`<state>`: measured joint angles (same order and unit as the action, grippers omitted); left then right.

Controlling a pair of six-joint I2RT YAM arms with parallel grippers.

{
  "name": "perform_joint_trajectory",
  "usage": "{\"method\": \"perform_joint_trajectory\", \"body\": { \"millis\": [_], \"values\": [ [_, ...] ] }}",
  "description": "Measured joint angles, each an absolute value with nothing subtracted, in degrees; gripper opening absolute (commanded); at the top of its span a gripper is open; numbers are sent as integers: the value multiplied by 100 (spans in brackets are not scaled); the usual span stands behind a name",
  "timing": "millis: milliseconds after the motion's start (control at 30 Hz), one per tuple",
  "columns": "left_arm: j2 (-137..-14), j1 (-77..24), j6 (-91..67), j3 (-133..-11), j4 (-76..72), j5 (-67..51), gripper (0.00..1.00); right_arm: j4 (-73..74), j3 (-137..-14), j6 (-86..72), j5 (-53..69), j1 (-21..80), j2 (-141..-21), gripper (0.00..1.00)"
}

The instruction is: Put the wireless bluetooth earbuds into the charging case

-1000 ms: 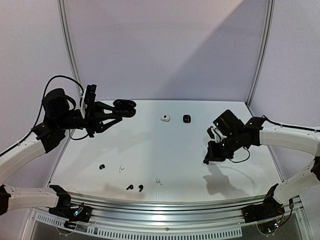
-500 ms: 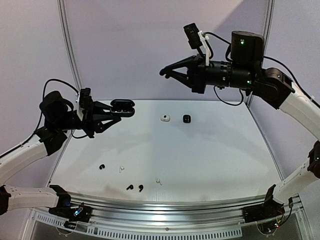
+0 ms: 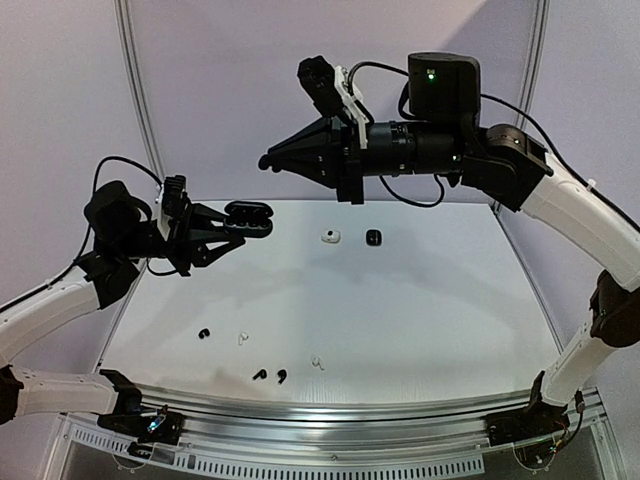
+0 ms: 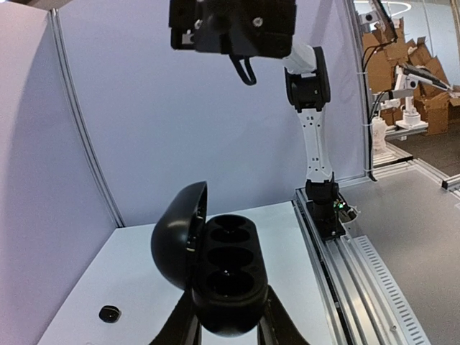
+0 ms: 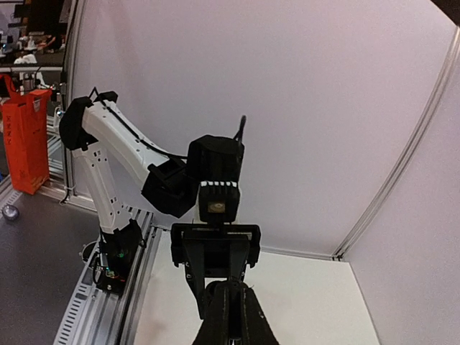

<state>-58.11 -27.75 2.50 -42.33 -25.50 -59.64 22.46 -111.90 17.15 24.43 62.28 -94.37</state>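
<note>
My left gripper [image 3: 232, 226] is shut on the open black charging case [image 3: 248, 218], held in the air over the table's back left. In the left wrist view the charging case [image 4: 226, 277] faces up with its lid [image 4: 178, 233] swung left and its dark sockets showing. My right gripper [image 3: 268, 162] hangs high at the back, shut, pointing left above the case; whether its fingertips [image 5: 228, 284] pinch anything does not show. Earbuds lie near the front edge: black ones [image 3: 204, 333] [image 3: 260, 375] [image 3: 281, 376] and white ones [image 3: 241, 338] [image 3: 317, 363].
A small white case [image 3: 330, 236] and a small black case [image 3: 373, 237] sit at the back middle of the table [image 3: 420, 310]. Purple walls with metal posts [image 3: 137, 90] close in the back. A metal rail [image 3: 330, 410] runs along the front.
The right arm has swung up from low over the table's right side to high at the back, now pointing left toward the case. The left arm with the case has barely shifted.
</note>
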Motion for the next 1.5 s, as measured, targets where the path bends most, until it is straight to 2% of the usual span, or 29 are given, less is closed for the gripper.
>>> {"method": "perform_joint_trajectory", "body": {
  "millis": [233,633,1500],
  "values": [
    [-5854,-2792,-231,-4386,-2589,-5948,0,2851,-11869,2504,2532,6300,-9815,0],
    [-5854,-2829,-416,-4442,-2628,-5857,0,3542,-12049,3057,2563,6300,-10412,0],
    [-5846,-2840,-191,-4451,-2574,-5793,0,3382,-11880,3022,2143,6300,-10379,0]
  ]
}}
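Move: Just beyond the right fingertips, which already hold a black earbud, the open charging case in the left gripper lies about 5 cm left, 1 cm ahead and 9 cm below. The left fingertips are some 7 cm left, 1 cm ahead and 10 cm down. Far below, about 47 cm, a white earbud lies 2 cm ahead and 2 cm right. From the left hand, the case's middle is roughly 2 cm right, 1 cm ahead and 1 cm up. Dropping about 7 cm and shifting some 3 cm left, the right hand brings the pinched black earbud down to the well at the charging case's right end, fingers tipping about 15 degrees downward, then eases 2 cm forward over the well. The left gripper keeps its hold and raises the case 1.5 cm to meet it. ##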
